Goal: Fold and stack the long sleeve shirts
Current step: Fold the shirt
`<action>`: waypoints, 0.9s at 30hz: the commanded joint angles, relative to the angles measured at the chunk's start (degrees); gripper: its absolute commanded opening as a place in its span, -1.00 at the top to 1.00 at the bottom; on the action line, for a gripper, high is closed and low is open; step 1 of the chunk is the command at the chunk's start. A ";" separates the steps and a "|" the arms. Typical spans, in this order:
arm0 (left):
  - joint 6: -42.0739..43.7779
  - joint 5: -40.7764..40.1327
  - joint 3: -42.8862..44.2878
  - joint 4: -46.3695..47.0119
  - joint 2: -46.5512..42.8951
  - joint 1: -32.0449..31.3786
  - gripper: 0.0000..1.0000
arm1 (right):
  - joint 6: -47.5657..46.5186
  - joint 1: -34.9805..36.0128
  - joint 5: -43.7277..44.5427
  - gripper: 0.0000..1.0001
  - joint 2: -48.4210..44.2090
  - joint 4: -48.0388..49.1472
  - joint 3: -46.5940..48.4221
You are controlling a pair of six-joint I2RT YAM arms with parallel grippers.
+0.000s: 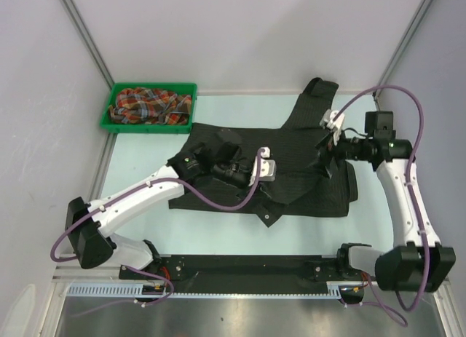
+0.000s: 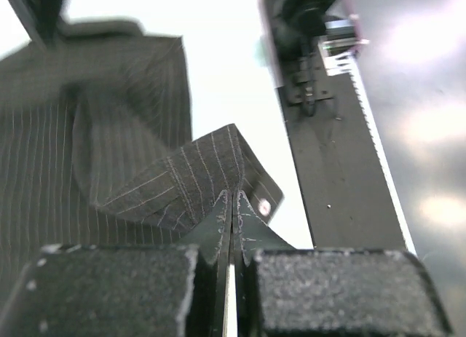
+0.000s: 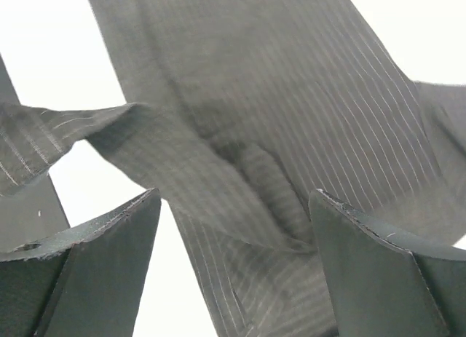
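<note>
A black pinstriped long sleeve shirt (image 1: pixel 298 173) lies spread across the middle of the table. My left gripper (image 1: pixel 268 178) is over its near middle. In the left wrist view its jaws are shut (image 2: pixel 234 200) on a raised fold of the striped cloth (image 2: pixel 182 184), beside a pale button (image 2: pixel 263 206). At the shirt's right side my right gripper (image 1: pixel 328 142) stands open. Its wide-apart fingers straddle rumpled pinstriped cloth (image 3: pixel 291 111) without holding it (image 3: pixel 234 199). The plaid shirt (image 1: pixel 149 104) lies bunched in the green bin.
The green bin (image 1: pixel 115 126) sits at the far left corner of the table. A black rail with both arm bases (image 1: pixel 247 268) runs along the near edge. Pale walls close in the left, far and right sides.
</note>
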 commanded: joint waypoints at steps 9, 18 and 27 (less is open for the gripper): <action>19.66 18.00 4.42 -6.63 -1.81 0.48 1.00 | -4.57 19.65 3.63 -0.79 -16.42 12.79 -18.00; 22.48 21.43 4.33 -8.31 -1.19 0.48 1.00 | -6.03 29.31 9.17 -0.82 -19.85 21.51 -21.36; 17.13 20.03 1.00 -2.35 -2.86 2.05 1.00 | -8.87 39.78 14.27 -0.59 -20.90 21.07 -22.86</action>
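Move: The raised sleeve is still pinched near its cuff in the left fingers. The stretch beside that grip lies about 12 cm back, 13 cm left and 4 cm below the open right hand, and some 3 cm right of and 4 cm below the left. The shirt body's middle lies about 18 cm ahead of the left hand, 1 cm left and 22 cm below; the far sleeve is flat some 26 cm ahead of the right hand, 5 cm right and 22 cm down. The held sleeve is drawn about 5 cm back and slightly up by the left hand, which keeps its pinch and turns clockwise some 20 degrees. The right hand sweeps back and left towards the sleeve beside that grip, about 16 cm in all and sinking a little, turning counter-clockwise with fingers wide open; it comes close, but contact can't be made out. ##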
